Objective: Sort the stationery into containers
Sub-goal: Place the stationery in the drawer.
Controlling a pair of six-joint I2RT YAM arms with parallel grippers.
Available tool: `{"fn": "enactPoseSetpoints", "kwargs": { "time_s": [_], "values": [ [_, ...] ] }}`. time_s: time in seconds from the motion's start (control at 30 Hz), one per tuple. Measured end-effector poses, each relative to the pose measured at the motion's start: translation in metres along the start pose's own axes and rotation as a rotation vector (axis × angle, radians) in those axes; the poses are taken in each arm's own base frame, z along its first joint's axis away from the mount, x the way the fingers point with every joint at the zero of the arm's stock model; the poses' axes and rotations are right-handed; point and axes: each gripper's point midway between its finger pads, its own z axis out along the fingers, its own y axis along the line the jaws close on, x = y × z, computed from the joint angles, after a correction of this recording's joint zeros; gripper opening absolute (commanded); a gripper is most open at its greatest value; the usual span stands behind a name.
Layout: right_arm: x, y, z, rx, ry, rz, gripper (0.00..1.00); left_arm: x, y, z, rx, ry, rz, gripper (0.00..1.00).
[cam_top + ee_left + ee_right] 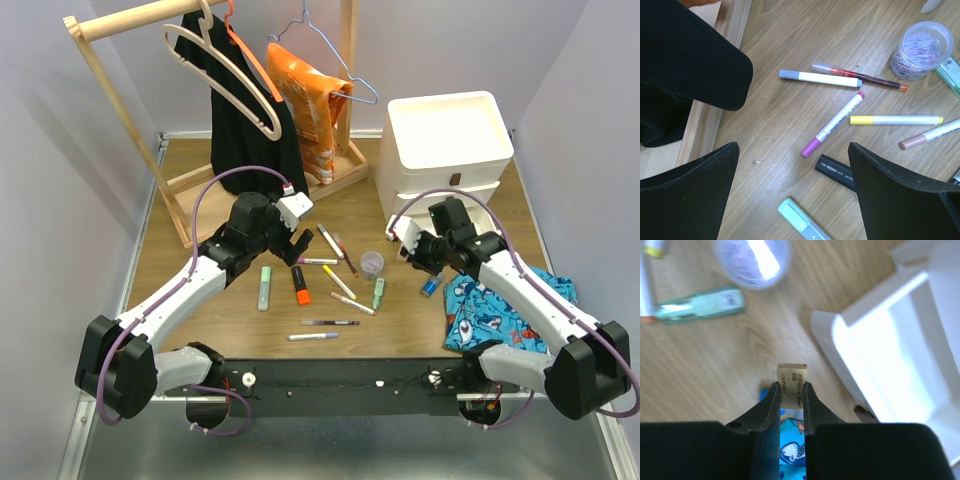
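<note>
My right gripper (790,390) is shut on a small beige eraser (791,379), held above the wood just left of the white drawer unit (450,140), whose drawer (880,340) stands open. In the top view the right gripper (413,251) hangs in front of the unit's lowest tier. My left gripper (290,246) is open over the scattered stationery, with nothing between its fingers. Under the left gripper (792,190) lie a purple-capped marker (835,122), a pale green highlighter (800,220) and a black marker end (837,171).
A clear pot of paper clips (372,263), an orange highlighter (300,284), a yellow pen (339,282) and a blue piece (431,286) lie mid-table. Blue shark-print cloth (500,310) is under the right arm. A wooden clothes rack (120,120) with hanging garments stands behind.
</note>
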Motion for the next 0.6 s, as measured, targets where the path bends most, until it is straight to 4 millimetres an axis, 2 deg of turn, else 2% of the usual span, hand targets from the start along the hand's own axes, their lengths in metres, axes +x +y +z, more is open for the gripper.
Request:
{"fn": "enactPoseSetpoints", "kwargs": {
  "time_s": [0.13,0.27,0.5,0.6],
  "values": [
    [0.014,-0.035,0.001,0.083,0.034,0.073,0.13,-0.001,0.0,0.0,-0.001,-0.005,-0.003,0.99],
    [0.018,-0.063,0.0,0.137,0.04,0.108,0.13,-0.001,0.0,0.0,-0.001,-0.005,-0.008,0.99],
    [0.017,-0.085,0.003,0.193,0.032,0.104,0.14,-0.001,-0.001,0.0,0.0,-0.005,-0.019,0.99],
    [0.014,-0.094,0.006,0.224,0.019,0.098,0.2,-0.001,-0.001,0.0,0.0,-0.005,-0.021,0.99]
  ]
}}
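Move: The drawer stands open about 10 cm ahead of the right hand and 8 cm to its right, some 7 cm lower. The blue item lies roughly 2 cm back and 5 cm right of this hand, the green item 4 cm back and 7 cm left, the paper-clip tub 2 cm ahead and 9 cm left, all 8 to 9 cm below. From the left hand the drawer is about 32 cm right, 4 cm ahead, 12 cm down. Still pinching the eraser, the right hand swings about 8 cm forward and 5 cm right over the open drawer. ##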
